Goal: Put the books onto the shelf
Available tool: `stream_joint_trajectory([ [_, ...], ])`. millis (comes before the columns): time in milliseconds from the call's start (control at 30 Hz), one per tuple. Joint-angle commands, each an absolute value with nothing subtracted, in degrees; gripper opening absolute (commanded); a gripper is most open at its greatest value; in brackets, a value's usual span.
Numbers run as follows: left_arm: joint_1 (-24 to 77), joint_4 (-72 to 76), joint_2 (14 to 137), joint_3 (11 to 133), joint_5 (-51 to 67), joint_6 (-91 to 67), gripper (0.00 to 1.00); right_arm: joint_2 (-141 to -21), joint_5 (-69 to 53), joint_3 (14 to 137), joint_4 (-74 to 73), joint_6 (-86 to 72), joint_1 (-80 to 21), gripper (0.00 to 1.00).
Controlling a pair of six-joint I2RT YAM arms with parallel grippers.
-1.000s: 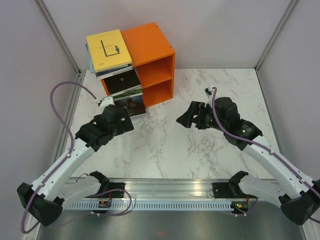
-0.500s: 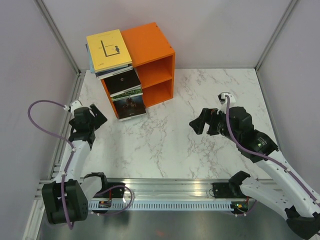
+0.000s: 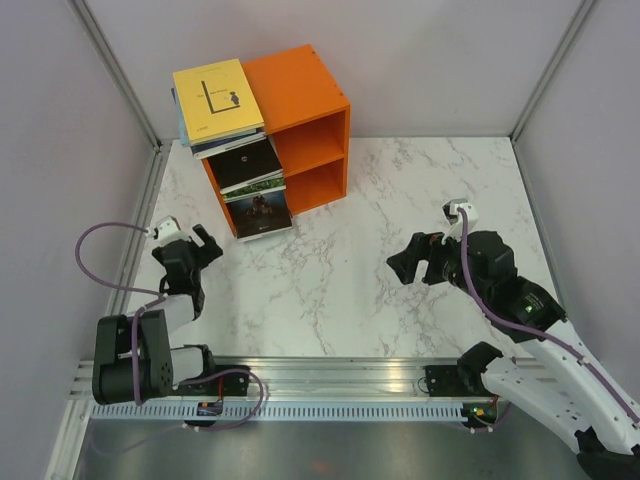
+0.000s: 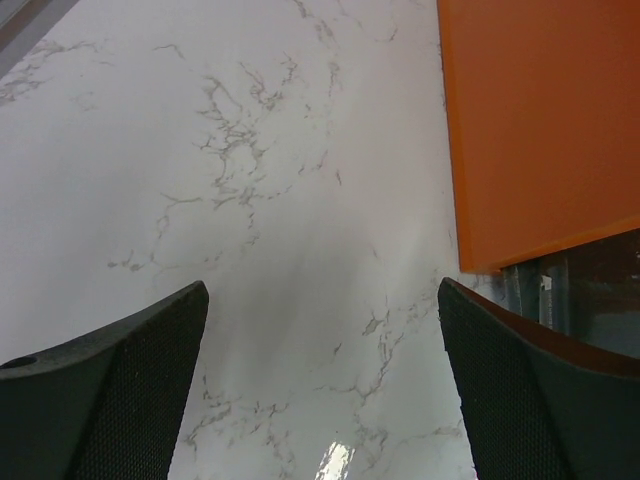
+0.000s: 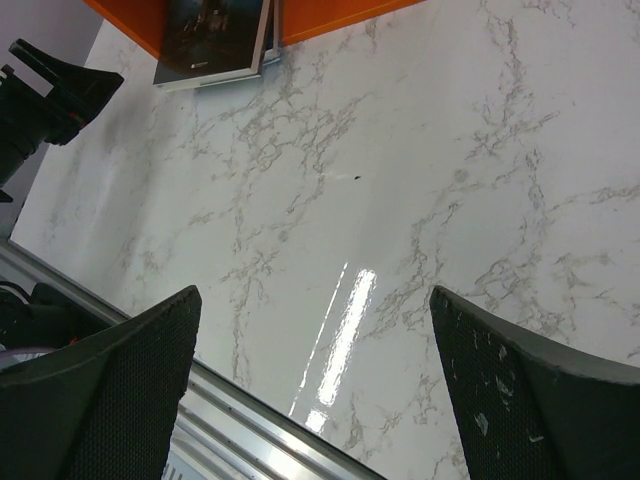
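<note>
The orange shelf (image 3: 300,105) stands at the back left of the marble table, two open compartments facing front right. A stack of books topped by a yellow one (image 3: 217,98) lies on its top, overhanging left. Two dark books (image 3: 247,165) (image 3: 258,212) stick out of its left-front side, the lower one (image 5: 215,35) jutting out over the table. My left gripper (image 3: 195,243) is open and empty, low and short of the shelf, whose orange panel (image 4: 540,130) fills its wrist view's right. My right gripper (image 3: 412,258) hangs open and empty over the table's right half.
A metal rail (image 3: 320,385) runs along the near table edge, also in the right wrist view as the rail (image 5: 230,420). Grey walls close the table at left, back and right. The left arm (image 5: 50,85) shows at the right wrist view's upper left.
The left arm has pulled back from the books to the near left and folded low. The right arm has drawn back toward the near right. Both grippers stay open.
</note>
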State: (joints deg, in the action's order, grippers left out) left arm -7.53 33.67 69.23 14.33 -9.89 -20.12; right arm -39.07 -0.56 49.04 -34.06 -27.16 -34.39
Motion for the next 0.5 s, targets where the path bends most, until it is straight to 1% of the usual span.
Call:
stream_joint_trajectory([
  [0, -7.04, 51.22, 72.94, 13.98, -7.47, -14.42, 0.96, -37.97, 1.40, 49.48, -32.96, -25.41, -34.63, 0.98],
  [67, -6.77, 55.79, 74.26, 12.66, -6.77, -13.36, 0.98, -37.62, 3.24, 49.40, -32.35, -24.35, -34.63, 0.98],
  [100, -6.25, 53.81, 74.01, 13.53, -6.25, -12.92, 1.00, -37.27, 4.30, 48.96, -32.08, -23.91, -34.54, 0.98],
  [167, -5.28, 55.45, 75.31, 13.62, -3.18, -10.03, 1.00, -37.09, 6.41, 48.34, -30.94, -22.95, -34.63, 0.98],
  [267, -0.63, 57.81, 77.68, 14.50, -2.63, -3.71, 1.00, -36.65, 7.03, 46.67, -28.58, -20.66, -34.63, 0.98],
  [300, 3.47, 68.45, 82.39, 11.72, -2.29, -0.73, 1.00, -36.56, 8.42, 45.97, -27.26, -20.57, -34.63, 0.98],
  [333, 3.52, 72.21, 84.36, 10.82, -3.94, -0.09, 1.00, -36.65, 8.44, 45.71, -27.25, -21.00, -34.63, 0.98],
  [400, 4.04, 60.69, 82.09, 12.91, -4.22, -0.44, 1.00, -36.74, 12.55, 45.09, -25.58, -22.49, -34.63, 0.98],
  [433, 4.13, 69.61, 83.48, 11.79, -5.70, -0.09, 1.00, -36.91, 13.87, 44.57, -23.57, -24.33, -34.63, 0.98],
  [467, 4.74, 67.09, 82.63, 12.30, -6.50, -0.17, 1.00, -37.00, 17.45, 43.86, -22.51, -25.39, -34.63, 0.98],
])
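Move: The castle-cover book lies in the shelf's bottom bay with its front edge sticking out; its middle is about 16 cm ahead of the left hand, 17 cm to the right and 5 cm lower. The bay's left wall ends at a front foot some 6 cm ahead and 11 cm right of that hand. The green book sits right above the castle-cover book, about 12 cm higher than the hand. From the right hand, the castle-cover book is roughly 29 cm ahead, 40 cm left and 23 cm below. Towards the castle-cover book's protruding front-left corner the left hand first eases forward, then sweeps right, about 8 cm right and 3 cm forward in all, staying low. It swings clockwise some 20 degrees to point straight ahead and rolls slightly, its left side rising, fingers wide open; contact can't be seen. The right hand, empty and open, drifts about 3 cm forward and right. ##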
